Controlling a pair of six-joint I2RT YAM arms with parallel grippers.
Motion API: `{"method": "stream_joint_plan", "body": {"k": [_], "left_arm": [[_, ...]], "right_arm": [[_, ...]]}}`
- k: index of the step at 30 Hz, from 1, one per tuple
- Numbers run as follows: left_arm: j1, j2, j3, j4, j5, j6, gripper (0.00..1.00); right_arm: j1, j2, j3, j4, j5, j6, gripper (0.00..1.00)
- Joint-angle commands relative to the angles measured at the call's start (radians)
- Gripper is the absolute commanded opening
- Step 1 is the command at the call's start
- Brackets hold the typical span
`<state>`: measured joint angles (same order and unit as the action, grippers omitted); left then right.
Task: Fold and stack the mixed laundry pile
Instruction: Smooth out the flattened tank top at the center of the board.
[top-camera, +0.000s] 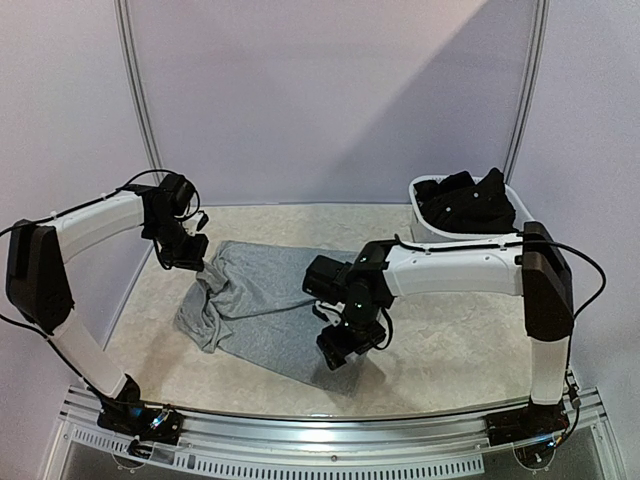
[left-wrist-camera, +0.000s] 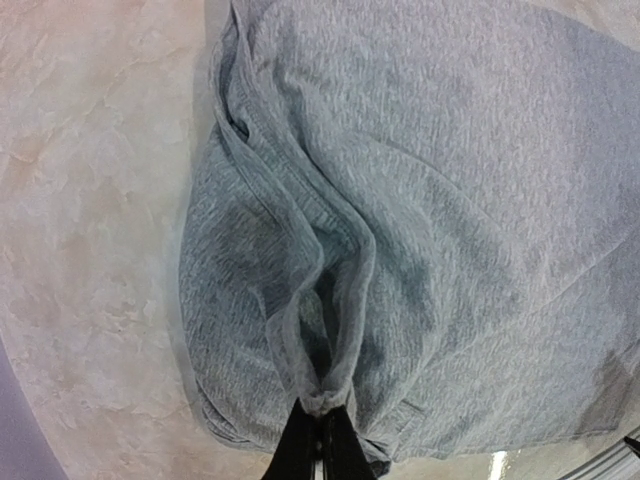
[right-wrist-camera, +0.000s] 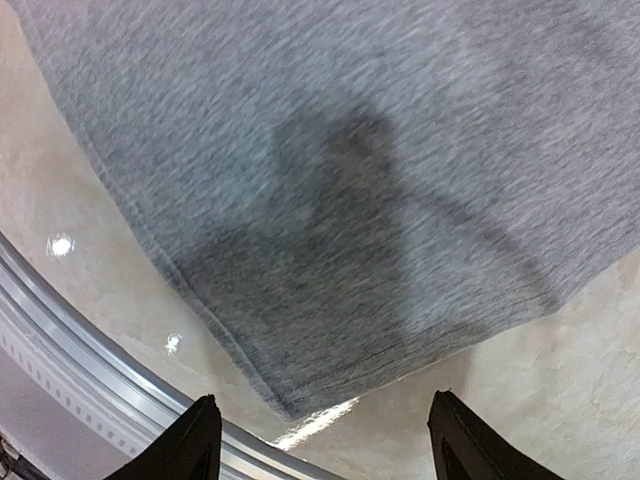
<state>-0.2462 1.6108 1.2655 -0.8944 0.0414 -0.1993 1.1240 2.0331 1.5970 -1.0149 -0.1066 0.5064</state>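
A light grey top (top-camera: 262, 305) lies spread on the table, bunched along its left side. My left gripper (top-camera: 187, 257) is shut on a pinched fold of the grey top (left-wrist-camera: 420, 200) at its far left corner, the cloth gathered between the black fingers (left-wrist-camera: 300, 445). Over the garment's near right corner (right-wrist-camera: 300, 400) hovers my right gripper (top-camera: 345, 345), jaws wide open with nothing between the fingertips (right-wrist-camera: 195, 435). Black garments (top-camera: 470, 200) of the laundry pile fill the basket at the back right.
The white laundry basket (top-camera: 425, 222) stands at the back right of the marbled table (top-camera: 450, 340). A metal rail (top-camera: 330, 425) runs along the table's near edge, close under the right gripper.
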Motion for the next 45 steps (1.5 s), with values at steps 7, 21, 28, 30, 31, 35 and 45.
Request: {"method": "stream_joint_plan", "body": {"k": [7, 21, 28, 30, 31, 35, 45], "left_arm": [[0.018, -0.020, 0.014, 0.014, 0.012, 0.000, 0.00], [0.020, -0.010, 0.023, 0.001, -0.002, 0.001, 0.00], [0.020, -0.006, 0.029, 0.000, -0.009, -0.013, 0.00], [0.020, -0.009, 0.033, 0.000, -0.014, -0.014, 0.00], [0.021, -0.009, 0.035, 0.002, -0.018, -0.015, 0.00], [0.023, 0.001, 0.070, -0.013, -0.037, -0.005, 0.00], [0.085, 0.129, 0.282, -0.026, -0.010, 0.017, 0.00]], "right_arm": [[0.078, 0.054, 0.028, -0.091, -0.005, -0.025, 0.62], [0.099, 0.135, 0.016, -0.077, 0.006, -0.053, 0.39], [0.104, 0.136, -0.080, -0.064, 0.008, -0.073, 0.08], [0.104, 0.112, -0.121, -0.055, 0.018, -0.071, 0.04], [0.104, 0.093, -0.142, -0.051, 0.021, -0.068, 0.02], [0.102, 0.035, -0.179, -0.116, 0.053, -0.044, 0.00], [0.072, -0.153, -0.390, -0.207, 0.059, 0.079, 0.00]]}}
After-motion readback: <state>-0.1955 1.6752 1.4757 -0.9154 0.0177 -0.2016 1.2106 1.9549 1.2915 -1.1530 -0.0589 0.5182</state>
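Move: The tank top's near right corner lies about 5 cm back of the open right gripper, 1 cm to its right and 5 cm below; the table's front edge is roughly 9 cm back, straight behind that gripper. From the left gripper, which already pinches the bunched left end, the same corner is some 31 cm right, 23 cm back and 11 below. The top's far left corner lies about 10 cm ahead of the left gripper, 6 cm right and 11 below. Bring the open right gripper back and down about 4 cm each, close it on the hem by the near right corner, then drag that cloth some 9 cm right and slightly back, fingertips tilting to the right. Keep the left gripper still on its pinched end until near the finish, then take it forward and up, about 5 cm each. ##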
